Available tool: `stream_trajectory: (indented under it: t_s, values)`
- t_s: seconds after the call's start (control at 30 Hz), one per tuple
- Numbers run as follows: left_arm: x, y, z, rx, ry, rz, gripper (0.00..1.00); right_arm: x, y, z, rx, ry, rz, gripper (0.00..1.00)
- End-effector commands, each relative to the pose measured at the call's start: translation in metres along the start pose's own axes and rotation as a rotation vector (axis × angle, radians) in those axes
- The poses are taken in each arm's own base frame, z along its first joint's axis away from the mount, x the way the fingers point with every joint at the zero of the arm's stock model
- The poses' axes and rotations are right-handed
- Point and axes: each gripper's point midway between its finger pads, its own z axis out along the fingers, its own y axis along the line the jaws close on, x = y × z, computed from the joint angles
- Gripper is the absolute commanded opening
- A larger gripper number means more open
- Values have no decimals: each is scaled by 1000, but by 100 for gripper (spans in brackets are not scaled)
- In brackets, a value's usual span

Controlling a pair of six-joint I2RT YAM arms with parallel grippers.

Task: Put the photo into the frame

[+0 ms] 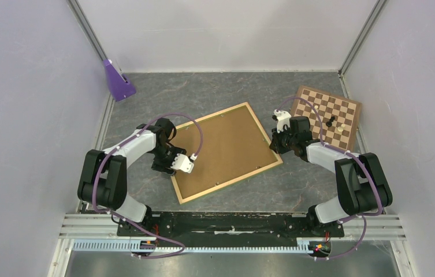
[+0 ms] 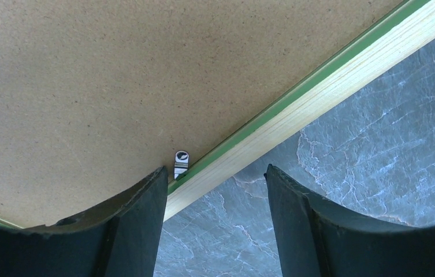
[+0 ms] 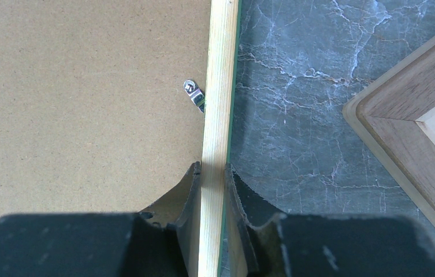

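Note:
The frame (image 1: 232,182) lies back side up in the middle of the table, its pale wood rails around a brown hardboard panel (image 1: 226,151). The photo is hidden. My left gripper (image 1: 174,161) is at the frame's left rail. In the left wrist view the left gripper (image 2: 216,170) is open and straddles the rail (image 2: 330,81), one finger over the panel (image 2: 116,75) and one over the table, next to a small metal clip (image 2: 181,163). My right gripper (image 1: 274,144) is shut on the frame's right rail (image 3: 220,69). The right gripper (image 3: 213,167) pinches it just below another clip (image 3: 194,94).
A brown-and-cream chessboard (image 1: 327,115) with a black piece (image 1: 331,120) lies at the back right, close to the right arm, and its corner (image 3: 417,109) shows in the right wrist view. A purple object (image 1: 118,81) stands at the back left by the wall.

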Motion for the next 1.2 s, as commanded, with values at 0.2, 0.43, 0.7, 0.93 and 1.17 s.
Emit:
stream_trajectory:
  t_s: [0.2,0.43,0.7,0.93,1.17]
  values:
    - [0,-1,6,11,7,28,61,-2,3,2,-20,-4,-6,14]
    - [-1,-4,5,-17,6,36,60,-3,3,2,-19,-6,-7,13]
    - [-4,-4,3,-44,-4,40,56,-2,3,2,-19,-6,-7,14]
    - [-5,-7,1,-41,-3,41,51,-2,3,2,-19,-4,-5,13]
    - [-5,-9,1,-38,-5,37,45,-2,2,2,-17,-2,-4,14]
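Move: The metal clip on the frame's left side lies between the left gripper's open fingertips, roughly 1 cm ahead, 1 cm right and 1 cm below. The frame's left edge runs directly beneath; its near-left corner is about 10 cm back and 3 cm right. The near-side clip is some 15 cm right and 4 cm back. From the right gripper, the left-side clip is about 33 cm left, 7 cm back and slightly below. Narrow the left gripper by about a fifth of its full opening, bringing its far fingertip up to the clip, while easing the hand barely half a centimetre forward at unchanged height and tilting the tips forward some 5 degrees. Keep the right gripper still, pinching the frame's right edge. ##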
